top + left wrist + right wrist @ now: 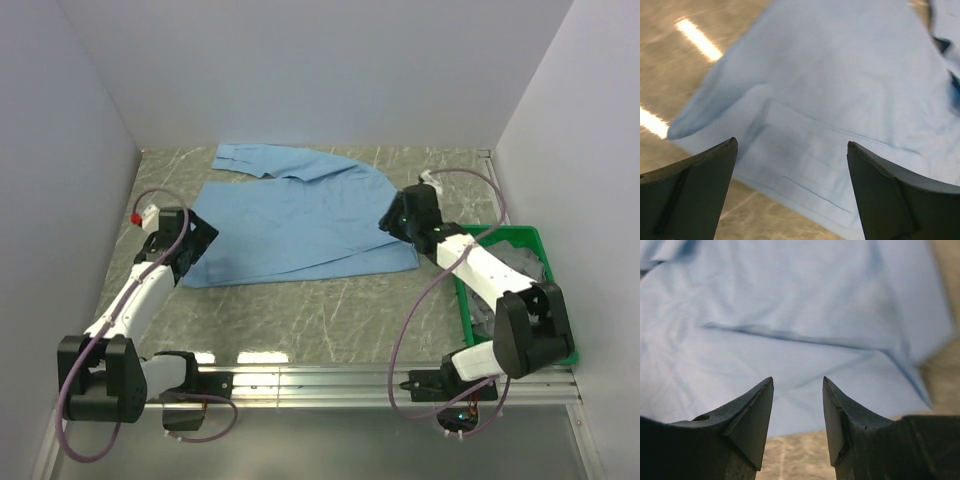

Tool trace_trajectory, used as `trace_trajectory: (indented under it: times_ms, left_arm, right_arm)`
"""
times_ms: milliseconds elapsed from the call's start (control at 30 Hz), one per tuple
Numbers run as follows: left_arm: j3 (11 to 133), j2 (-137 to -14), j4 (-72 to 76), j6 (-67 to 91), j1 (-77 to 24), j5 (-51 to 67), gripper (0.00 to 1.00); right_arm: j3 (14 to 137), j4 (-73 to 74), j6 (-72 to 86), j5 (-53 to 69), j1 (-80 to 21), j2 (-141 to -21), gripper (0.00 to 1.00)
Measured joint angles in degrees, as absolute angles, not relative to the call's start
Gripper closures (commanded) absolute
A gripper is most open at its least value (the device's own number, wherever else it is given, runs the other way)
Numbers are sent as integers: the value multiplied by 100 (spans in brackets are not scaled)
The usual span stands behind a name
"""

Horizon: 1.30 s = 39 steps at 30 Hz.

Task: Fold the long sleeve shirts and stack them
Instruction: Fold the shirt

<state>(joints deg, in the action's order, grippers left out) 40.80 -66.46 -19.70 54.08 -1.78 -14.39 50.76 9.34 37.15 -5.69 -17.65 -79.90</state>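
Note:
A light blue long sleeve shirt lies spread flat on the marbled table, one sleeve folded across its far end. My left gripper hovers at the shirt's left edge, jaws wide open with nothing between them; in the left wrist view the shirt's hem lies below the fingertips. My right gripper hangs over the shirt's right edge, jaws partly open and empty; the right wrist view shows blue cloth beneath them with a crease running across.
A green bin with grey cloth inside stands at the right, beside my right arm. White walls close in the table on three sides. A metal rail runs along the near edge.

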Motion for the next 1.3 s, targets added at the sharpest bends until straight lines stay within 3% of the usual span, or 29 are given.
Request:
trace_trajectory:
  times_ms: [300, 567, 1033, 1300]
  left_arm:
    - [4856, -7968, -1745, 5019, -1356, -1616, 4]
    - [4882, -8971, -1822, 5028, -1439, -1612, 7]
    - [4718, -8882, -1691, 5170, -1382, -1581, 7]
    - [3927, -8007, -1651, 5238, -1081, -1175, 8]
  right_arm:
    - [6724, 1214, 2853, -539, -2484, -9686, 48]
    - [6949, 1774, 2567, -650, -2578, -10678, 48]
    - [6807, 2283, 2563, -847, -2139, -10726, 48]
    - [6034, 2200, 2532, -460, -2231, -10101, 47]
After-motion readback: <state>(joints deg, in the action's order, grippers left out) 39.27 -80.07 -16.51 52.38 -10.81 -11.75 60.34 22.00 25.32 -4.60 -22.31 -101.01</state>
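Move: The left hand goes for the left part of the shirt's near strip, about 2 cm ahead, 7 cm right and 8 cm below; the far sleeve lies some 27 cm ahead and 14 cm right. The right hand's spot on the shirt's right part is about 1 cm ahead, 2 cm left and 11 cm below; the green bin's middle is roughly 10 cm back, 28 cm right and 9 cm below that hand. Both open hands swing inward, drop about 10 cm onto the shirt, then drag it back some 3 cm. ##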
